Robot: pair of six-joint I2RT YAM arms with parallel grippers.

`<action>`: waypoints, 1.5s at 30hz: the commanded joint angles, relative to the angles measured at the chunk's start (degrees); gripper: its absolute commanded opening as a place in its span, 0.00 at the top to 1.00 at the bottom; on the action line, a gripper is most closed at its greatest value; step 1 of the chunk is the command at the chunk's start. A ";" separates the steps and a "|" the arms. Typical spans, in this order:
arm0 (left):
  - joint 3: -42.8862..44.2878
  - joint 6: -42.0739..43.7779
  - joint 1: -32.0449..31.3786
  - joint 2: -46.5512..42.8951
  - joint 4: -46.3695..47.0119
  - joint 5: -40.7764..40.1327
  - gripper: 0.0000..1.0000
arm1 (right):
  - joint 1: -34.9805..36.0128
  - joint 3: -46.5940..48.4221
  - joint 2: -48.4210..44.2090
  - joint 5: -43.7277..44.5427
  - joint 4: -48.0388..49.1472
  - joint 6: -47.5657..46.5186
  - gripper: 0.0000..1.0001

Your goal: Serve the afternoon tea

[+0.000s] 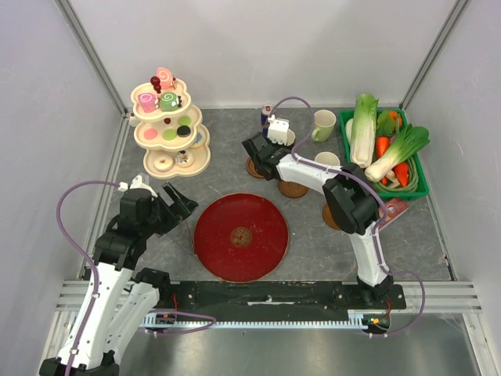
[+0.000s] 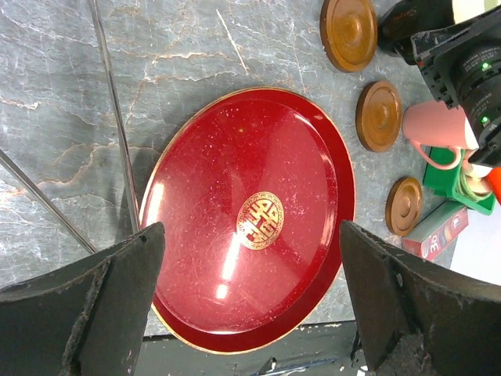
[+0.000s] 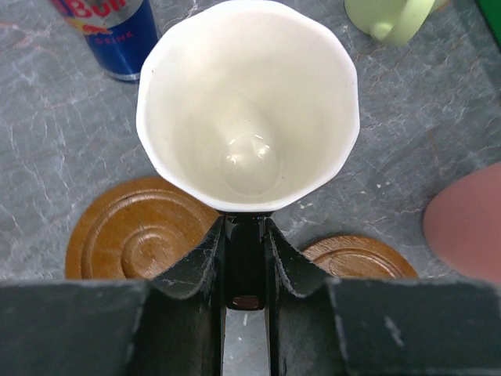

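Observation:
My right gripper [image 3: 247,252] is shut on the black handle of the black mug [image 3: 249,102], whose white inside faces the right wrist camera. From above, the wrist camera hides most of that mug [image 1: 290,135]. The pale green mug [image 1: 323,125] and the pink mug [image 1: 326,160] stand just to its right. Toy pastries sit on a tiered wooden stand [image 1: 168,125] at the back left. The left gripper [image 1: 176,205] hangs open beside the red plate [image 1: 241,236], with nothing between its fingers [image 2: 94,305].
Three round wooden coasters [image 1: 257,168], [image 1: 294,189], [image 1: 333,219] lie between the mugs and the plate. A red-and-blue drink can [image 3: 117,31] stands behind the black mug. A green basket [image 1: 419,182] of toy vegetables sits at the right.

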 commanded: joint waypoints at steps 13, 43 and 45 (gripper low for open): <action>-1.02 2.60 0.23 -0.97 0.62 1.94 0.02 | 8.47 -6.99 -7.52 -0.24 15.01 -10.75 0.99; -2.95 3.21 0.32 0.08 4.40 4.40 0.01 | 5.75 -25.60 -39.39 -11.92 -1.67 -10.84 0.02; -3.82 3.74 0.32 0.52 5.45 5.19 0.01 | 1.81 -29.99 -44.67 -15.43 -4.41 -9.69 0.02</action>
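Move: The right hand already grips the black mug by its handle, and the free coaster it is bound for lies about 7 cm to its left, a centimetre back and some 4 cm below. The Red Bull can stands 9 cm ahead and 5 cm left; the next coaster lies about 7 cm back and 4 cm right, and the pink mug some 4 cm back and 14 cm right. From the idle left hand the free coaster is roughly 15 cm ahead, 21 cm right and 12 cm lower. Keeping its pinch on the handle, the right hand carries the black mug left and back by about 9 cm in a low hop, barely 3 cm up, turning some 15 degrees counter-clockwise, and lowers it onto the free coaster, where the fingers open wide and let go of the handle. It then pulls away up some 14 cm, back and to the right, over towards the neighbouring coaster, with the fingers left open. ##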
